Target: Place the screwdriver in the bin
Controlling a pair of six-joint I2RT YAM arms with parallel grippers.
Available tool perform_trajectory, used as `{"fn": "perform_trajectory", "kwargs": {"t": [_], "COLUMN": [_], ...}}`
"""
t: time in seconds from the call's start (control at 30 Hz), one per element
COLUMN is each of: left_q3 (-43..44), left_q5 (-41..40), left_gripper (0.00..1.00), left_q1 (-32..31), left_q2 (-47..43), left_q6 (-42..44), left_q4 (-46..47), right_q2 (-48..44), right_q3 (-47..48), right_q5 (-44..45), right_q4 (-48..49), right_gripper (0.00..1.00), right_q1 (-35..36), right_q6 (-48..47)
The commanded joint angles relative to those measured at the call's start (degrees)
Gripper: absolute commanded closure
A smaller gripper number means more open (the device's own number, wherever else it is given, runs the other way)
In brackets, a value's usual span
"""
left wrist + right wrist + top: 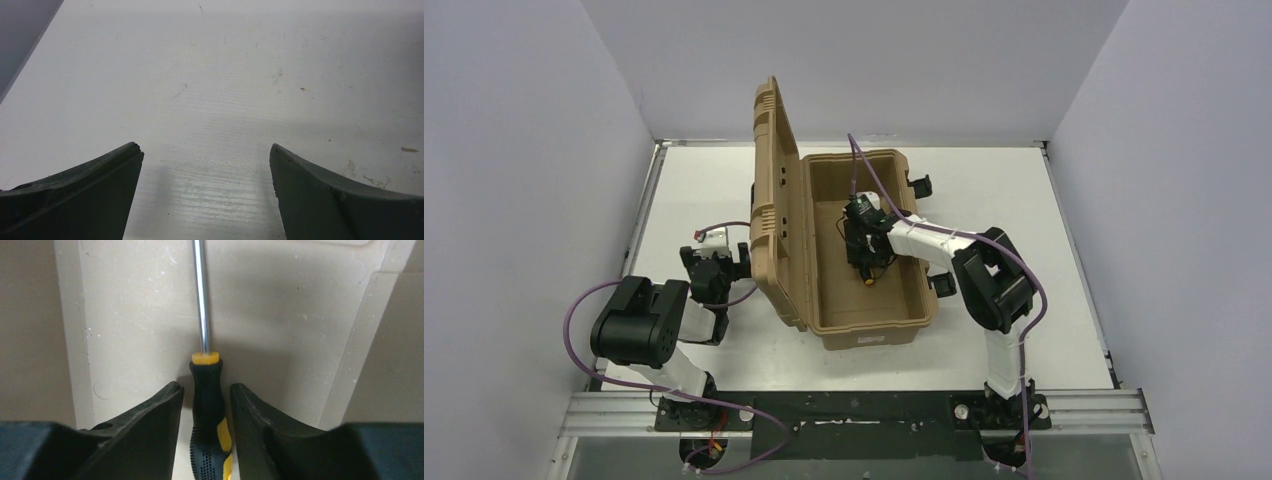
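Observation:
The tan bin (876, 327) stands open at mid-table, its ribbed lid (776, 200) upright on the left. The screwdriver (206, 390), with a black and yellow handle and a grey shaft, lies on the bin's floor (140, 315), pointing away from the wrist camera. My right gripper (205, 386) reaches down into the bin and straddles the handle. A thin gap shows between the left finger (155, 415) and the handle, so the jaws stand slightly open. From above, the yellow end of the screwdriver (867, 281) peeks out below the right gripper (864, 262). My left gripper (206, 147) is open over bare table.
The left arm (644, 330) rests left of the bin's lid, with its gripper (724, 262) close to the lid's outer face. Black latches (919, 185) hang on the bin's right side. White walls enclose the table (1044, 230) on three sides.

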Motion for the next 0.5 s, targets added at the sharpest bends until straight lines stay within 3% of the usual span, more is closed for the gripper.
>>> {"fn": "perform_trajectory", "kwargs": {"t": [0.0,0.03,0.2,0.33,0.47], "left_q3": [1.6,1.6,1.6,1.6,1.6], "left_q5": [-0.2,-0.1,-0.1,-0.1,-0.1], "left_gripper": [0.03,0.03,0.03,0.03,0.03], "left_q1": [0.5,0.4,0.4,0.4,0.4], "left_q2": [-0.1,-0.1,-0.1,-0.1,-0.1], "left_q6": [0.1,0.0,0.0,0.0,0.0], "left_q4": [3.6,3.6,3.5,3.5,3.5], "right_q2": [-0.1,-0.7,-4.9,-10.5,-16.7], "right_q3": [0.5,0.8,3.4,6.4,8.3], "right_q5": [0.8,1.2,3.8,4.7,4.5], "right_q4": [0.4,0.1,-2.3,-4.4,-5.0], "right_gripper": [0.48,0.40,0.26,0.01,0.00], "right_q1": [0.5,0.4,0.5,0.9,1.1], "right_q6": [1.6,1.7,0.5,-2.5,-5.1]}}
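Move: The screwdriver lies along the right hand with its black handle still between the barely loosened fingertips, right over the bin's floor; the screwdriver's middle, near the yellow collar, is about 3 cm ahead, 1 cm left and 1 cm below. The bin's left wall stands roughly 9 cm to the left and its right wall some 9 cm to the right, both level with the hand, and the near wall about 15 cm straight back. From the left hand the screwdriver is about 30 cm right, level and 3 cm lower. The right hand stays almost in place, low in the bin, while its fingers spread from nearly shut to fully open, one to either side of the handle, letting go of the screwdriver on the floor. Then, speeding up late, it lifts roughly 5 cm almost straight up away from the screwdriver, the fingers tipping only some 5 degrees outward to point slightly more forward. ##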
